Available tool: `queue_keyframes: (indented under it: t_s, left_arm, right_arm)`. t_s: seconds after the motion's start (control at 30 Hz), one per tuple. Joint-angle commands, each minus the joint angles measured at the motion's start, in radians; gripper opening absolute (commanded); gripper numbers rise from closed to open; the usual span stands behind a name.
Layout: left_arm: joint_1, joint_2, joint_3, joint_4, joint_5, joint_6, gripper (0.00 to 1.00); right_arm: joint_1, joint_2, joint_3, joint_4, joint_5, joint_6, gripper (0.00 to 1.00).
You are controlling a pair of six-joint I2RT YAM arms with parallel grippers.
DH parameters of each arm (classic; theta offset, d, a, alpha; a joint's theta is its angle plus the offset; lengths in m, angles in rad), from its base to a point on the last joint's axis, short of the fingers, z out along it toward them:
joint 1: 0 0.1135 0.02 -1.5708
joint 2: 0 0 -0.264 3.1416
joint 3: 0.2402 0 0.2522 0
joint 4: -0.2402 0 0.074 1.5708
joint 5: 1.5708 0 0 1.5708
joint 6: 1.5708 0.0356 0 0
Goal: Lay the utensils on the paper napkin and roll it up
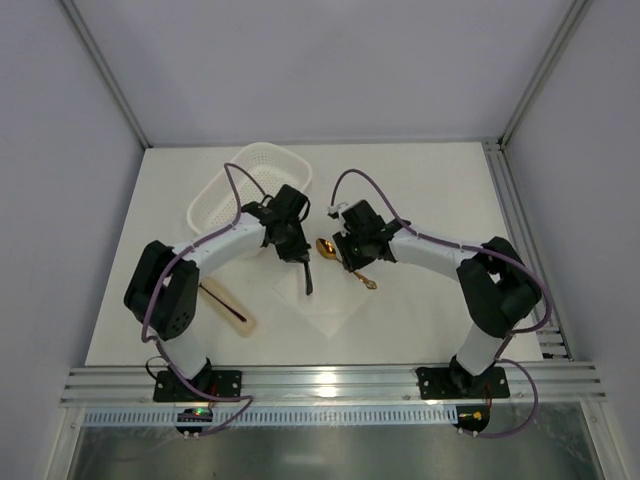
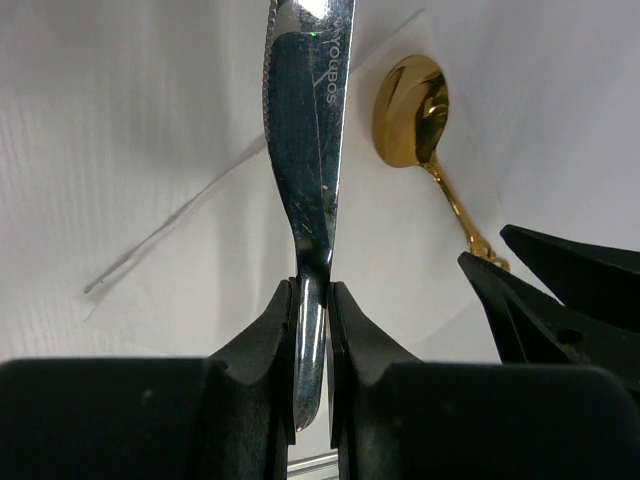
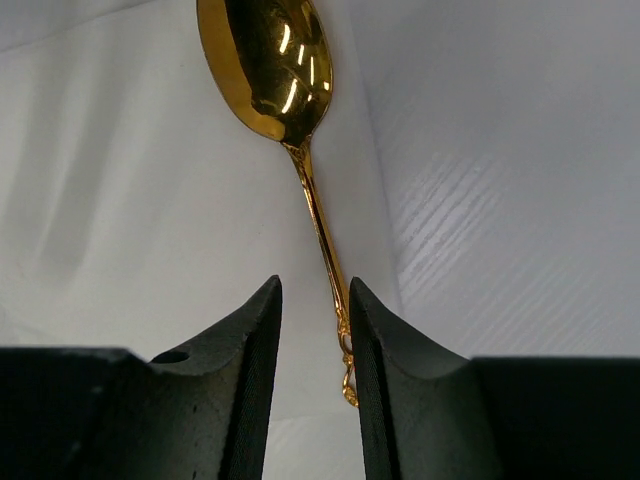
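My left gripper (image 1: 298, 257) (image 2: 312, 285) is shut on the handle of a dark, shiny utensil (image 2: 305, 130) (image 1: 306, 278) with a serrated edge, which hangs over the paper napkin (image 2: 400, 250) (image 1: 335, 302). A gold spoon (image 3: 268, 60) (image 2: 412, 105) (image 1: 328, 247) lies on the napkin (image 3: 150, 200). My right gripper (image 3: 313, 285) (image 1: 357, 265) stands open low over the spoon's handle. The handle's end (image 3: 345, 345) lies between the jaws, against the right finger.
A white perforated basket (image 1: 250, 190) stands behind the left gripper. A flat beige slab (image 1: 232, 312) with a thin dark stick on it lies at the front left. The two grippers are close together over the napkin.
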Motion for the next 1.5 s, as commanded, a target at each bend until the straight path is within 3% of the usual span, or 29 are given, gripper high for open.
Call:
queue_keyframes:
  t_s: [0.0,0.23,1.17,1.47]
  left_arm:
    - [0.025,-0.075,-0.047,0.047,0.041,-0.018,0.0]
    - [0.053,-0.136,-0.093,0.049,0.041,-0.008,0.0]
    - [0.053,-0.147,-0.098,0.05,0.032,-0.015,0.0]
    - [0.053,-0.156,-0.107,0.059,0.029,-0.022,0.0]
  right_arm:
    - [0.032,0.05,0.056,0.006,0.093,-0.051,0.35]
    - [0.051,0.121,0.082,0.006,0.15,-0.057,0.33]
    - [0.051,0.144,0.065,0.029,0.093,-0.051,0.17]
    - [0.052,0.144,0.07,0.027,0.098,-0.046,0.04]
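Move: The spoon's stem lies almost straight below the right hand, about 4 cm down, with its bowl to the left and farther out and its handle trailing right and back. The napkin's middle is some 5 cm back and 5 cm left of that hand. The knife, in the left fingers, is about 11 cm to its left, roughly 2 cm back and slightly higher. From the left hand, the spoon is about 11 cm to the right, level in reach, some 7 cm below. The right fingers pinch the spoon by its stem: the hand sinks about 3 cm onto it, tilting slightly, then stays put while the part-open fingers shut steadily until nearly closed. The left hand keeps its grip on the knife and carries it about 2.5 cm left, away from the spoon, dipping briefly and rising a little before it holds still above the napkin. ##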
